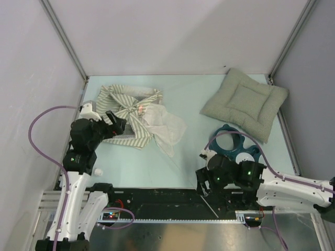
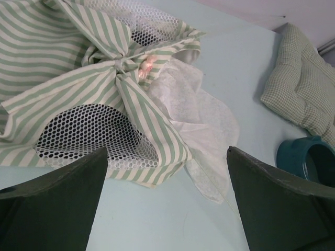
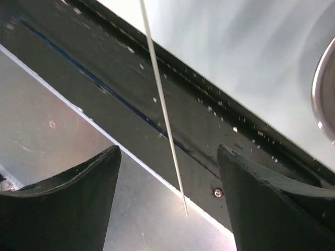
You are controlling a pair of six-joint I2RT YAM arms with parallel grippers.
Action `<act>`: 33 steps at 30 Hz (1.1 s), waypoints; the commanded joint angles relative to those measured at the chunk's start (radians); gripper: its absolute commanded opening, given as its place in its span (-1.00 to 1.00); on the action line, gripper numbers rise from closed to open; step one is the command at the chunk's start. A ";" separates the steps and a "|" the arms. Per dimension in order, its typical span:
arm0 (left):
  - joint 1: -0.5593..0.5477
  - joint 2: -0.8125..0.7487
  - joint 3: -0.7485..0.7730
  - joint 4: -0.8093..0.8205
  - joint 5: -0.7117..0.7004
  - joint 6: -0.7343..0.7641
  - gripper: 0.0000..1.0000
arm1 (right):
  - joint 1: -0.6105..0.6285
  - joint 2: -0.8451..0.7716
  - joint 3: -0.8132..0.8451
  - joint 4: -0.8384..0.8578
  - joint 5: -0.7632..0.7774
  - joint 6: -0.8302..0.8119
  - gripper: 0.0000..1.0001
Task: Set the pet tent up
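Observation:
The pet tent [image 1: 131, 115] lies collapsed in a crumpled heap at the back left of the table. In the left wrist view its olive-and-white stripes [image 2: 78, 78], mesh window [image 2: 89, 130], sheer white flap [image 2: 199, 115] and pink mark [image 2: 146, 64] all show. My left gripper [image 1: 118, 123] [image 2: 167, 204] is open just short of the tent's near edge, with part of the tent and bare table in view between its fingers. My right gripper [image 1: 202, 187] [image 3: 170, 204] hangs open over the table's front edge. A thin white rod [image 3: 162, 104] [image 1: 209, 205] lies between its fingers, apart from both.
A quilted grey-green cushion [image 1: 246, 102] [image 2: 303, 89] lies at the back right. A teal bowl stand [image 1: 235, 146] [image 2: 309, 162] sits in front of it, by the right arm. A black rail [image 3: 172, 115] and a metal plate [image 3: 63, 136] run below the right gripper.

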State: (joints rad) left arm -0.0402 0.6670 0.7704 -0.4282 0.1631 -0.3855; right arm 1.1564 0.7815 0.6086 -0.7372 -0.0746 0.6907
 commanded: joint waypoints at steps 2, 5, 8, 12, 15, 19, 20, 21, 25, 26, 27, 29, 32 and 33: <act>-0.026 -0.036 -0.039 0.022 0.000 -0.057 0.99 | 0.102 0.019 -0.064 0.008 0.059 0.191 0.56; -0.034 -0.050 -0.064 0.021 0.004 -0.071 0.99 | 0.140 0.051 -0.079 0.038 0.053 0.202 0.45; -0.041 -0.068 -0.086 0.021 0.005 -0.082 0.99 | 0.165 0.091 -0.092 0.102 0.041 0.195 0.28; -0.050 -0.092 -0.118 0.022 -0.003 -0.089 0.99 | 0.185 0.160 -0.100 0.170 0.036 0.177 0.10; -0.055 -0.105 -0.142 0.021 -0.008 -0.090 0.99 | 0.193 0.200 -0.103 0.200 0.040 0.166 -0.06; -0.058 -0.092 -0.149 0.019 0.002 -0.086 0.99 | 0.194 0.226 -0.104 0.226 0.055 0.158 -0.43; -0.059 -0.079 -0.145 0.020 0.009 -0.085 0.99 | 0.194 0.225 -0.104 0.229 0.055 0.158 -0.68; -0.058 -0.068 -0.142 0.019 0.014 -0.084 0.99 | 0.194 0.222 -0.103 0.230 0.053 0.160 -0.84; -0.069 -0.042 -0.144 0.020 0.025 -0.081 0.99 | 0.194 0.183 -0.100 0.221 0.046 0.178 -0.99; -0.076 -0.041 -0.149 0.020 0.022 -0.080 0.99 | 0.192 0.172 -0.099 0.217 0.044 0.179 -0.99; -0.090 -0.042 -0.153 0.021 0.016 -0.079 0.99 | 0.189 0.161 -0.097 0.214 0.036 0.178 -1.00; -0.128 -0.046 -0.165 0.019 -0.008 -0.081 0.99 | 0.171 0.139 -0.085 0.201 0.018 0.176 -1.00; -0.212 -0.049 -0.189 0.014 -0.076 -0.104 0.98 | 0.132 0.100 -0.056 0.181 -0.022 0.171 -1.00; -0.249 -0.046 -0.193 0.009 -0.116 -0.115 0.98 | 0.114 0.083 -0.047 0.172 -0.041 0.169 -1.00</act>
State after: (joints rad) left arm -0.1928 0.6266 0.5980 -0.4282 0.1368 -0.4629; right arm 1.3170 0.9184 0.5064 -0.5488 -0.0772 0.8490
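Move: The near part of the thin tent pole, lying over the dark front rail, is about 4 cm back from the right hand, 2 cm left and 6 cm below; the steel bowl stands some 7 cm ahead and 6 cm right, 5 cm down. From the left hand that pole part is roughly 24 cm back, 30 cm right, 20 cm lower, and the tent's knot some 12 cm straight ahead, 18 cm lower. Right hand sinks about 6 cm and back, pinches the pole, rises 2; open left hand sinks 7, rightward. ##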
